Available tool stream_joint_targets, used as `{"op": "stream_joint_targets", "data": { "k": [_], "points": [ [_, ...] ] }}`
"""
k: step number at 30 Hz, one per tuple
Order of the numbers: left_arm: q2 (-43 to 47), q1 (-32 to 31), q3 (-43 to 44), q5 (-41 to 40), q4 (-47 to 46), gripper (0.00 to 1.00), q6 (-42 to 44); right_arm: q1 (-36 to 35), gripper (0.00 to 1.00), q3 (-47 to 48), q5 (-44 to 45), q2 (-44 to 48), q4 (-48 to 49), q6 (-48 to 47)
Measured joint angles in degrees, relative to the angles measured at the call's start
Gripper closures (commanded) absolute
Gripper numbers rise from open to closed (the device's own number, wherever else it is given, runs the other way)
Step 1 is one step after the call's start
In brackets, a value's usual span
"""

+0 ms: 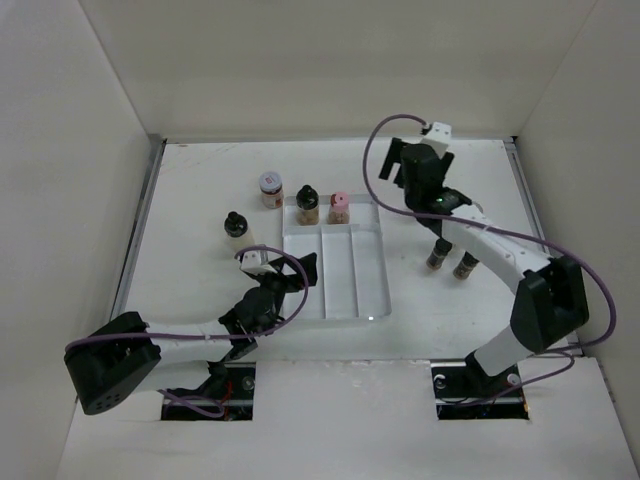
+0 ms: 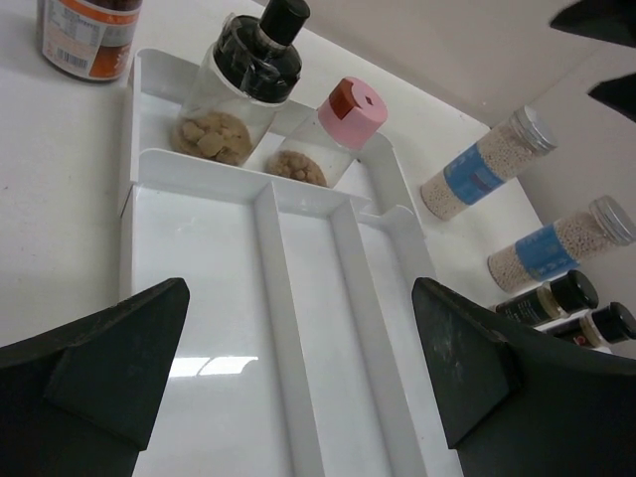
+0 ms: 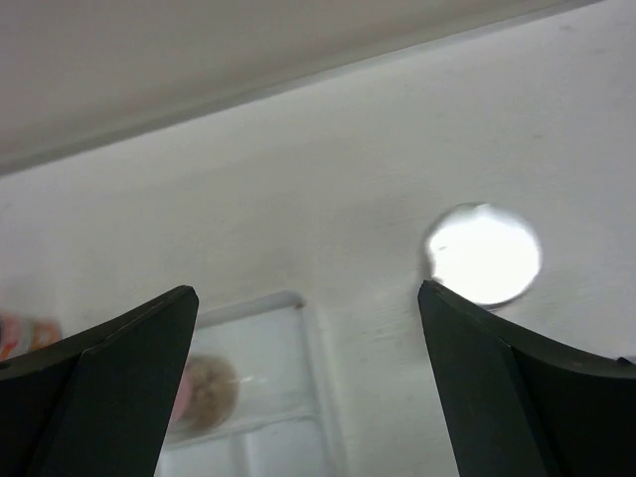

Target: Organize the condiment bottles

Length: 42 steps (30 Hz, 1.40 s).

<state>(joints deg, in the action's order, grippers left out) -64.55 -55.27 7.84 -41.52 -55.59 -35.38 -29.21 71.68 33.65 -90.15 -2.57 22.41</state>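
Note:
The black-capped bottle [image 1: 307, 204] [image 2: 243, 94] and the pink-capped bottle [image 1: 339, 207] [image 2: 328, 134] stand in the back compartment of the white tray [image 1: 335, 300] [image 2: 199, 298]. A white-lidded jar [image 1: 270, 189] [image 2: 89, 35] and another black-capped bottle [image 1: 237, 228] stand on the table left of the tray. Two silver-capped, blue-labelled bottles [image 2: 482, 174] [image 2: 556, 243] and two small dark-capped ones [image 1: 436, 255] [image 1: 465, 265] stand to its right. My left gripper [image 1: 297, 275] [image 2: 300, 288] hangs open over the tray's long compartments. My right gripper [image 1: 420, 158] [image 3: 306, 290] is open and empty above the table by the tray's far right corner; a bright round cap [image 3: 484, 253] shows beside its right finger.
White walls enclose the table on three sides. The right arm's forearm [image 1: 490, 245] crosses above the bottles on the right. The tray's long compartments [image 2: 298, 328] hold nothing.

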Motion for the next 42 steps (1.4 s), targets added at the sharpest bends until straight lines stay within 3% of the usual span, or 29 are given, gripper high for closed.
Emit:
{"op": "stream_joint_targets", "data": {
  "k": [6,16,19,21,23,29,34,42],
  "points": [
    [-0.79,0.0,0.0,0.26,0.02,0.01,-0.02,9.05,0.0,-3.02,3.67,0.52,-0.96,-1.77],
    [-1.68,0.02,0.0,0.9,-0.07,0.01,-0.04,12.37,0.02,-0.61,-3.13,-8.24,-1.95,-3.54],
    [-1.9,0.11,0.0,0.98,-0.07,0.01,-0.04,12.37,0.3,0.17,-4.81,-9.33,-1.88,-3.78],
    [-2.01,0.11,0.0,1.05,-0.04,0.01,-0.04,12.37,0.43,0.24,-5.05,-9.51,-1.75,-3.89],
    [-2.05,0.11,0.0,1.05,-0.09,0.01,-0.04,12.37,0.48,0.24,-5.22,-9.51,-1.73,-3.43],
    [-2.49,0.33,0.0,1.09,-0.07,0.01,-0.04,10.8,0.48,0.15,-4.55,-6.95,-2.6,-4.76],
    [-2.82,0.57,0.02,1.22,-0.13,0.02,-0.07,4.55,0.49,0.52,-3.67,-2.69,-2.19,-5.88],
    [-2.82,0.57,0.02,1.29,-0.13,0.02,-0.15,-3.56,0.49,2.45,-4.35,-5.01,0.15,-6.12]
  ]
}}
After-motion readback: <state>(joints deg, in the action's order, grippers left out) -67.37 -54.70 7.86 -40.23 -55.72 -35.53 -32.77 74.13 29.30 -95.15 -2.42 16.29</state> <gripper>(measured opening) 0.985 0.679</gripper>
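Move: The tall bottle with the silver lid and blue label stands about 3 cm ahead of the right hand, 8 cm to its right, its middle some 14 cm below. A matching second bottle is roughly 18 cm right and 6 cm back from the hand; a small black-capped jar about 11 cm right and 12 cm back. The pink-capped bottle, already in the tray, lies about 14 cm left and 1 cm ahead. From the left hand, the tall bottle is some 22 cm ahead and 34 cm right. The right fingers, wide open at first, close around the silver lid of the tall bottle after the hand swings right and sinks about 8 cm with its fingers tipping down. Keeping that pinch, the hand lifts roughly 6 cm and carries the bottle some 13 cm left towards the tray's free spot beside the pink-capped bottle, turning counter-clockwise. ##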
